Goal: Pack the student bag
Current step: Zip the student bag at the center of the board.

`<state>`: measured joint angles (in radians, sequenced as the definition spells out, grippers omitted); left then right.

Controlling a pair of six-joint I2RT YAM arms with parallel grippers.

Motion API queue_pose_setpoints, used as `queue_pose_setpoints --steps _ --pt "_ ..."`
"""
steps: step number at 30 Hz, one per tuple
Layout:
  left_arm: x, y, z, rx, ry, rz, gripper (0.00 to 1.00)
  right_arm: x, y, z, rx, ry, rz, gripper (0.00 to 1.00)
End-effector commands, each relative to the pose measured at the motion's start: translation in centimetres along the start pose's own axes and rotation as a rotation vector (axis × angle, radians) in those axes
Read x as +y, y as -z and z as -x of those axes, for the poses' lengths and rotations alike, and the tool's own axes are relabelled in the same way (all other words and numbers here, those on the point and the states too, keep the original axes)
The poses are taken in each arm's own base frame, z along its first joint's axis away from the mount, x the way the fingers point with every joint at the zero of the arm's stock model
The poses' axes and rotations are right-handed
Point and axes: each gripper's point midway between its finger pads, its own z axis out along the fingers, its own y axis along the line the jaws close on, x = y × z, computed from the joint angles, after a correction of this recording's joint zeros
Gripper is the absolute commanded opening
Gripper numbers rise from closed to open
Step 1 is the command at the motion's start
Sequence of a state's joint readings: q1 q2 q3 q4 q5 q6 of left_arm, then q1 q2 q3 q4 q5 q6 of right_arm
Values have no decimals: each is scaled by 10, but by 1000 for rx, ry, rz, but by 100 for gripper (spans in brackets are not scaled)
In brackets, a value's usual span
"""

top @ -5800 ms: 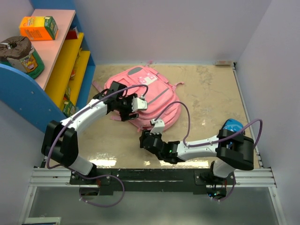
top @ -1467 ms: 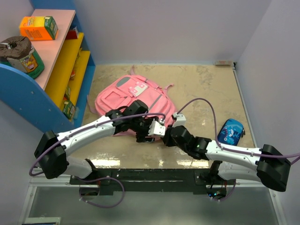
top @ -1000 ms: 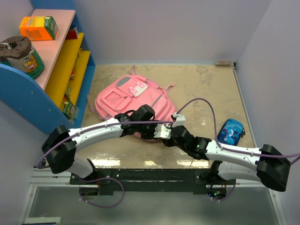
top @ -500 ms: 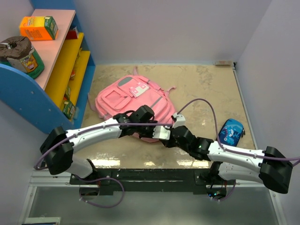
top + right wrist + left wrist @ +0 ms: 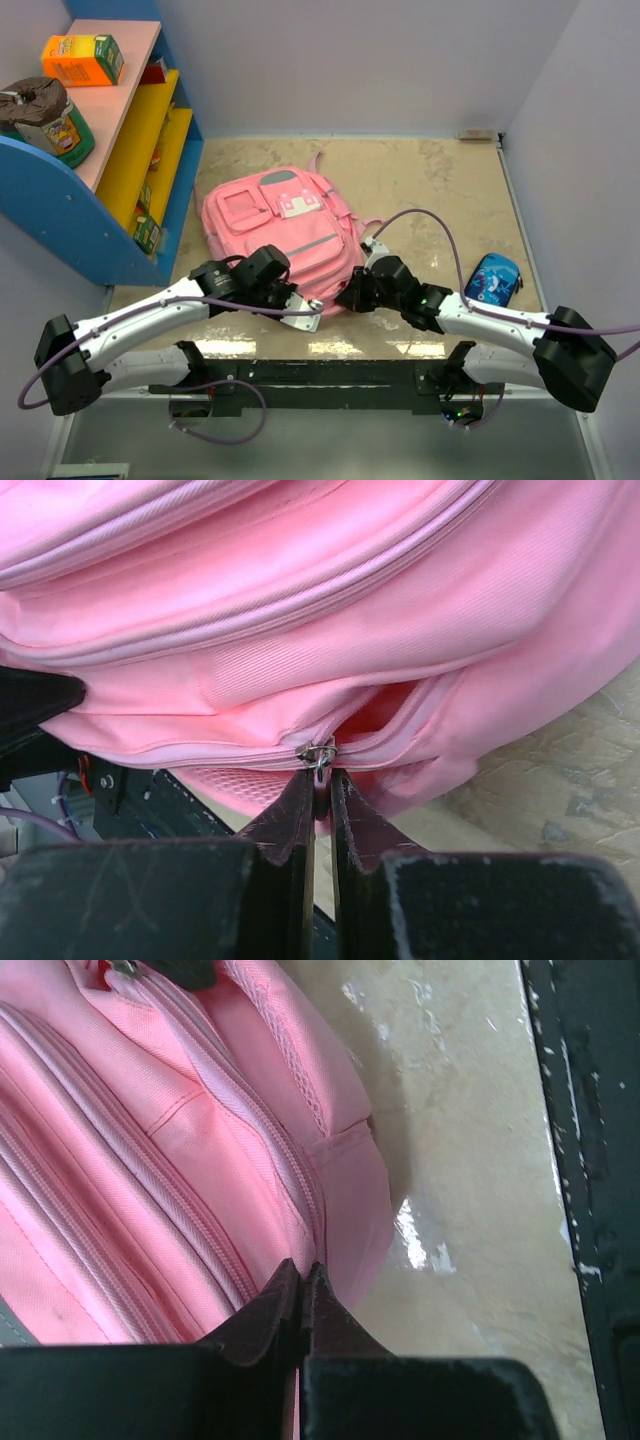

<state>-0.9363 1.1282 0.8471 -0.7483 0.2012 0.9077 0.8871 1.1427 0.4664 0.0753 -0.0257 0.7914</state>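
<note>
The student bag is a pink backpack lying flat mid-table, its grey patch toward the back wall. My left gripper is at the bag's near edge. In the left wrist view its jaws are shut, pinching pink fabric of the bag beside a zip line. My right gripper meets the bag's near right corner. In the right wrist view it is shut on the metal zip pull of the bag. The zip gapes slightly to the right of the pull.
A small blue pouch lies at the right by the wall. A blue and yellow shelf unit stands at the left, with an orange box and a round tin on top. The black base rail runs along the near edge.
My left gripper has shut on the bag's edge and drawn back toward the near left. The bag has slid nearer and turned with it. My right gripper stays shut on the zip pull.
</note>
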Motion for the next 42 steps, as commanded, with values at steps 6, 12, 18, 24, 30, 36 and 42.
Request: queue_pose_setpoints --steps 6,12,18,24,30,36,42 --pt "-51 42 -38 109 -93 -104 0 -56 11 16 -30 13 -236 0" --pt "-58 49 -40 82 -141 -84 0 -84 35 56 -203 -83 -444 0" --pt "-44 36 -43 82 -207 -16 0 -83 64 66 -346 -225 -415 0" --pt "-42 36 -29 52 -215 -83 0 -101 68 42 -277 -252 -484 0" --pt "-41 47 -50 128 -262 2 0 -100 49 52 -264 -235 -528 0" --pt "-28 45 -68 165 -292 153 0 -96 59 89 -467 -296 -517 0" --pt "-33 38 -75 177 -181 137 0 -97 42 77 -451 -333 -461 0"
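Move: The right fingers already hold the zipper pull; the bag's lower right corner, round which the zipper runs, lies about 6 cm ahead of them and 5 cm to the right, near their height. The side strap is some 18 cm ahead and 7 cm right, the front pocket about 13 cm ahead and 9 cm left. The left fingers already pinch the bottom seam; the zipper pull lies roughly 13 cm right of them and 2 cm ahead. Draw the right gripper along the zipper round the bag's lower right corner, about 7 cm right in a rising arc that dips again, then some 5 cm forward, turning about 30 degrees clockwise and keeping the zipper pull pinched. Meanwhile haul the left gripper about 6 cm left, away from it, with the bottom seam still held and the fingertips swinging forward. ##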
